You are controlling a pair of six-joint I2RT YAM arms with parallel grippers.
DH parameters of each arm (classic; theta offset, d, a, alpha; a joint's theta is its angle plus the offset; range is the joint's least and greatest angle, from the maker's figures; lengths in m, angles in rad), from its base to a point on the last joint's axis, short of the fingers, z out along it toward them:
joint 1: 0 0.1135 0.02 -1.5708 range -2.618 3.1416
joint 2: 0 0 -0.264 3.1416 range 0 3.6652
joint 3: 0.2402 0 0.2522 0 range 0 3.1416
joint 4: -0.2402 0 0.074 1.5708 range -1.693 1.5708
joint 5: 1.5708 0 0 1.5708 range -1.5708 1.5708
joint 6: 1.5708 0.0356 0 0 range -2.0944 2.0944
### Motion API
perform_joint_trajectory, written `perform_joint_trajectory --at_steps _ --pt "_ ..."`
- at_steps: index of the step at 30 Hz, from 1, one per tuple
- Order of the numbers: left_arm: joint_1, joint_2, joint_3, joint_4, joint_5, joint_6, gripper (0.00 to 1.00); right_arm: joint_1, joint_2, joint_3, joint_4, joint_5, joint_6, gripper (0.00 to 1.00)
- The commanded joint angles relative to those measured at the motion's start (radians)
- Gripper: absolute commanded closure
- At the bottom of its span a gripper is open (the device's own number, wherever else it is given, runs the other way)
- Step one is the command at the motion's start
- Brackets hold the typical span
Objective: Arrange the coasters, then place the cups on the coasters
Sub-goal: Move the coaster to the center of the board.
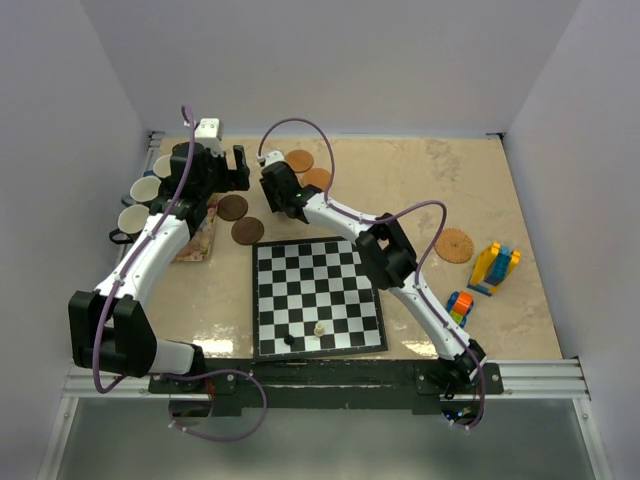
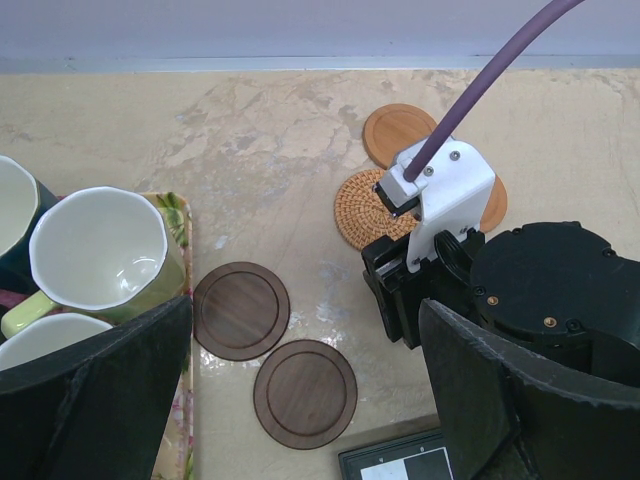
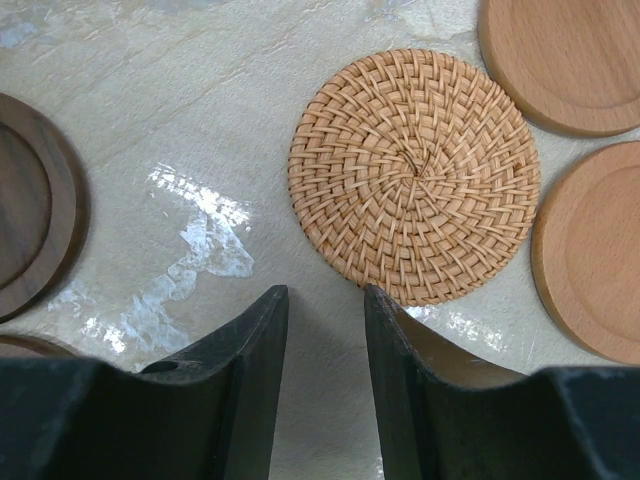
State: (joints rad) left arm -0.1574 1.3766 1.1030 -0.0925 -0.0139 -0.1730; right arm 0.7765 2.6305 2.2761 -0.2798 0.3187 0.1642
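Observation:
Two dark brown coasters (image 2: 241,310) (image 2: 305,393) lie side by side under my open left gripper (image 2: 305,335), which hangs above them with nothing in it. A woven coaster (image 3: 415,175) lies just beyond my right gripper (image 3: 322,300). That gripper is partly closed and empty, low over the table, its right fingertip (image 3: 372,296) by the woven rim. Two tan coasters (image 3: 565,60) (image 3: 595,250) lie to its right. Another woven coaster (image 1: 454,245) sits far right. A pale green cup (image 2: 100,255) and a dark blue cup (image 2: 12,215) stand on the left.
A floral cloth mat (image 1: 195,243) lies under the cups at the left. The chessboard (image 1: 318,297) with two pieces fills the near middle. Coloured toy blocks (image 1: 495,268) (image 1: 460,307) sit at the right. The two arms are close together at the back left.

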Motion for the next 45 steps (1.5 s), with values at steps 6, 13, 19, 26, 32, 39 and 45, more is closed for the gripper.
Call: perform_joint_trajectory --at_steps 6,13,19,26,32,39,45 --pt "-0.001 0.004 0.011 0.031 0.005 -0.013 0.00 -0.013 0.004 -0.018 0.011 -0.038 -0.011 0.58" --pt "-0.001 0.006 0.011 0.031 0.003 -0.013 0.00 -0.013 -0.104 -0.127 0.099 -0.133 -0.031 0.53" --pt "-0.001 0.006 0.011 0.030 0.002 -0.011 0.00 -0.011 -0.174 -0.144 0.129 -0.214 -0.035 0.51" --pt "-0.001 -0.019 0.006 0.037 -0.014 -0.014 0.00 -0.008 -0.325 -0.225 0.192 -0.276 -0.022 0.42" --pt "-0.001 -0.106 -0.046 0.112 -0.067 -0.014 0.00 -0.005 -0.400 -0.276 0.185 -0.251 0.006 0.36" --pt "-0.001 -0.152 -0.068 0.137 -0.112 -0.017 0.00 0.055 -0.400 -0.337 0.149 -0.136 0.000 0.20" --pt "0.001 -0.168 -0.071 0.132 -0.170 -0.033 0.00 0.128 -0.368 -0.383 0.165 -0.078 -0.025 0.14"
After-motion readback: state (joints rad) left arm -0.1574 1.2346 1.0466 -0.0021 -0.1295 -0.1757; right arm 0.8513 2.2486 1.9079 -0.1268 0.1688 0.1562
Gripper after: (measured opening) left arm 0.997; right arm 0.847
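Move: The dark coaster by the chessboard lies roughly 8 cm back and 8 cm to the left of the right hand, a centimetre below its fingertips. The other dark coaster is about 12 cm left and 1 cm back; the woven coaster is some 6 cm ahead and 1 cm right, and the chessboard's middle about 23 cm back and 10 cm right. From the left hand, that first dark coaster is straight below, some 21 cm down and 2 cm right. The woven coaster is left behind: the right fingertips, at its near edge, draw back slightly and climb about 16 cm, then sink some 5 cm while carrying on back and a little left, closing sideways on the dark coaster by the chessboard. The hand turns slightly counter-clockwise, fingers opening from under half to nearly wide. Late on, the left hand, empty and open, rises about 5 cm and eases left, tipping up. ##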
